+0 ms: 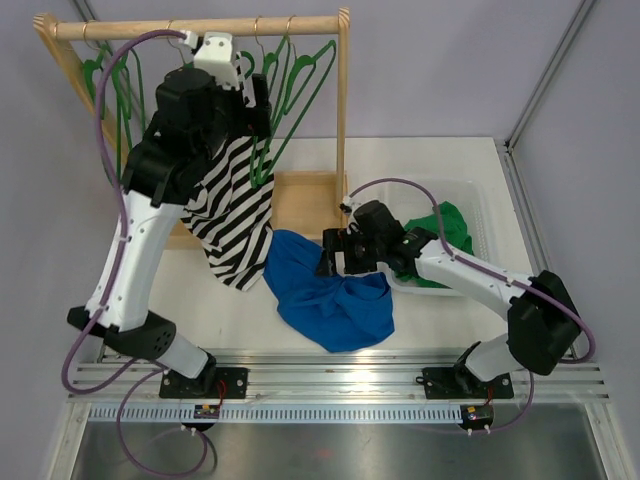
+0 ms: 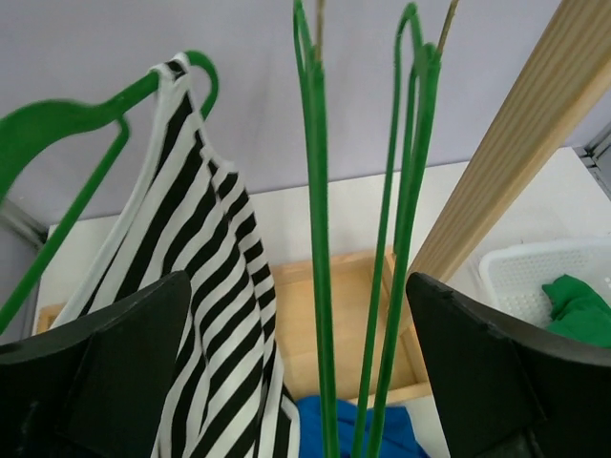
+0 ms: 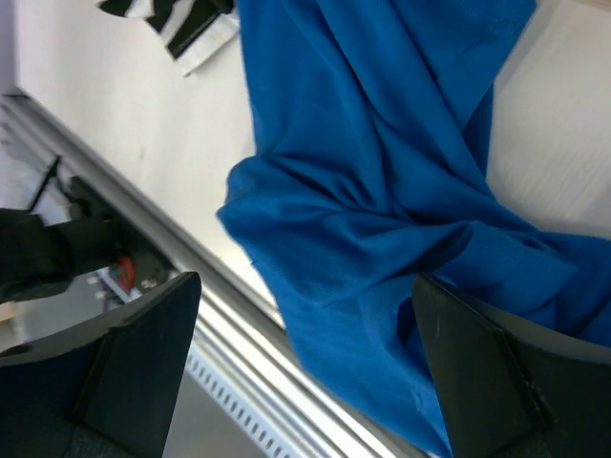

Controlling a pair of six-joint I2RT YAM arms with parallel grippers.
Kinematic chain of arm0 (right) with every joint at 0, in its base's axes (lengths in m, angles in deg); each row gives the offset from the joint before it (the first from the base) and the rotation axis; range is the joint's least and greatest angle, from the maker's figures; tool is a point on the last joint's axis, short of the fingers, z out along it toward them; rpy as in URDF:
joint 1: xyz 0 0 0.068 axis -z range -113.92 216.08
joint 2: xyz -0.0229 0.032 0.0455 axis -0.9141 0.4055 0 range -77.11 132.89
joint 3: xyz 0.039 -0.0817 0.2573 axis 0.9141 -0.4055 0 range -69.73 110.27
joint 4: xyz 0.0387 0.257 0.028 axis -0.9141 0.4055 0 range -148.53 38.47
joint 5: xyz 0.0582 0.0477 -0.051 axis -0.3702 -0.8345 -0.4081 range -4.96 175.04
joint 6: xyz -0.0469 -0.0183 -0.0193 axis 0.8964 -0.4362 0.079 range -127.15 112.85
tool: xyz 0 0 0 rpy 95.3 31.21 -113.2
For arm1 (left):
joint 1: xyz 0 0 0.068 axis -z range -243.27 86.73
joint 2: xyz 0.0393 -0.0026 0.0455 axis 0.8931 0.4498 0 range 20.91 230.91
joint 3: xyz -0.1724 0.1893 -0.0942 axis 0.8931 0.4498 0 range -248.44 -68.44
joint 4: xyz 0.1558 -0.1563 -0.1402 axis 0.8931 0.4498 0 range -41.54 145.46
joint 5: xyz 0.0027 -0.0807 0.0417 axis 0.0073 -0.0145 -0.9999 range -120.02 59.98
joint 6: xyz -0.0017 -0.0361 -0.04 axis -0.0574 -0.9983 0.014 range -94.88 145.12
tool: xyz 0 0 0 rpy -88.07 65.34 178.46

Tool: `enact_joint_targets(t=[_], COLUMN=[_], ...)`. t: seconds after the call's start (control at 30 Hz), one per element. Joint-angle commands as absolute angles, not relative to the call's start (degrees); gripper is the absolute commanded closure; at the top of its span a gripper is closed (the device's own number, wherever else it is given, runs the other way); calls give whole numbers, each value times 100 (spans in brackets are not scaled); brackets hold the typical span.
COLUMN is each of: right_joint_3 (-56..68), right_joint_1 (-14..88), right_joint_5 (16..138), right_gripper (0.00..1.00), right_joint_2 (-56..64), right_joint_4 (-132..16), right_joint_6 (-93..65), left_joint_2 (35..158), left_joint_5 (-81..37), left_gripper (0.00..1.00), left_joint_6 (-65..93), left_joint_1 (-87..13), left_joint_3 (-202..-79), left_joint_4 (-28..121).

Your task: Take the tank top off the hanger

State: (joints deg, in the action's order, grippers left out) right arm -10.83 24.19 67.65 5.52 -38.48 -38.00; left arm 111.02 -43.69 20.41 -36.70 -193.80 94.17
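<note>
The black-and-white striped tank top [image 1: 237, 210] hangs from a green hanger [image 2: 59, 122] on the wooden rack [image 1: 200, 27]. One strap [image 2: 175, 74] loops over the hanger's shoulder, and the hem drapes down onto the table. My left gripper [image 1: 255, 108] is raised beside the rack and stands open [image 2: 296, 281]. The striped cloth [image 2: 205, 258] lies against its left finger, and empty green hangers [image 2: 315, 239] pass between its fingers. My right gripper [image 1: 330, 255] hovers open [image 3: 305, 279] over a blue garment [image 3: 382, 172], holding nothing.
The blue garment [image 1: 330, 295] lies crumpled on the table in front of the rack's wooden base tray [image 1: 305, 200]. A white basket [image 1: 485, 205] at the right holds a green garment [image 1: 442, 222]. Several empty green hangers [image 1: 295, 80] hang on the rail. The rack's right post [image 2: 516, 162] is close by.
</note>
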Motion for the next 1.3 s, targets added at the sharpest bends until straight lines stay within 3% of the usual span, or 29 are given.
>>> enact_joint_targets(t=[0.0, 0.23, 0.43, 0.57, 0.6, 0.67, 0.7, 1.0, 1.27], right_joint_3=[-732, -417, -30, -99, -152, -214, -310, -329, 540], right_joint_1=[2039, 1432, 1089, 1001, 1001, 992, 992, 1001, 1000], right_joint_5=[7745, 8669, 9488, 9374, 9365, 9321, 9252, 9934, 11359], right_gripper=[0, 0, 2, 24, 53, 79, 100, 100, 100], right_joint_2=[796, 1963, 2930, 3248, 3284, 3258, 3205, 1124, -617], right_joint_4=[-3831, -3858, -3472, -3506, -3533, -3577, -3629, -3148, -2217], right_joint_6=[-3405, -3167, -3027, -2991, -2974, -2939, -2921, -3079, -2720], left_joint_2=[10108, 7762, 6407, 6082, 6012, 5775, 5669, 4140, 4024], left_joint_5=[-4804, -5050, -5392, -5901, -5990, -6209, -6297, -6702, -6825], left_gripper=[1, 1, 1, 1, 1, 1, 1, 1, 1], left_joint_6=[1774, 931, 736, 885, 929, 1078, 1140, 1413, 1325], left_joint_1=[-3664, -3664, -3664, -3664, -3664, -3664, -3664, -3664, -3672], left_joint_3=[-18834, -16049, -14703, -14464, -14429, -14210, -14052, -12286, -11985], left_joint_4=[9372, 8644, 8685, 9125, 9196, 9319, 9293, 8291, 8273])
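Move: The blue tank top lies crumpled on the table almost straight under the right hand, its middle about 13 cm below and 2 cm to the left; the bin with the green tank top stands some 23 cm to this hand's right and 12 cm farther out. From the left hand, the striped tank top hangs about 7 cm to the left, 2 cm farther out, its middle roughly 17 cm lower; the emptied hanger is 5 cm ahead, 2 cm right, some 10 cm below. Straight down goes the open right hand, about 13 cm with a slight drift left, fingers tipping some 30 degrees steeper, then it shuts on the blue tank top and lifts it about 20 cm, easing right and a touch forward. The open left hand meanwhile pulls back from the rack, moving back, left and down while turning counter-clockwise. ##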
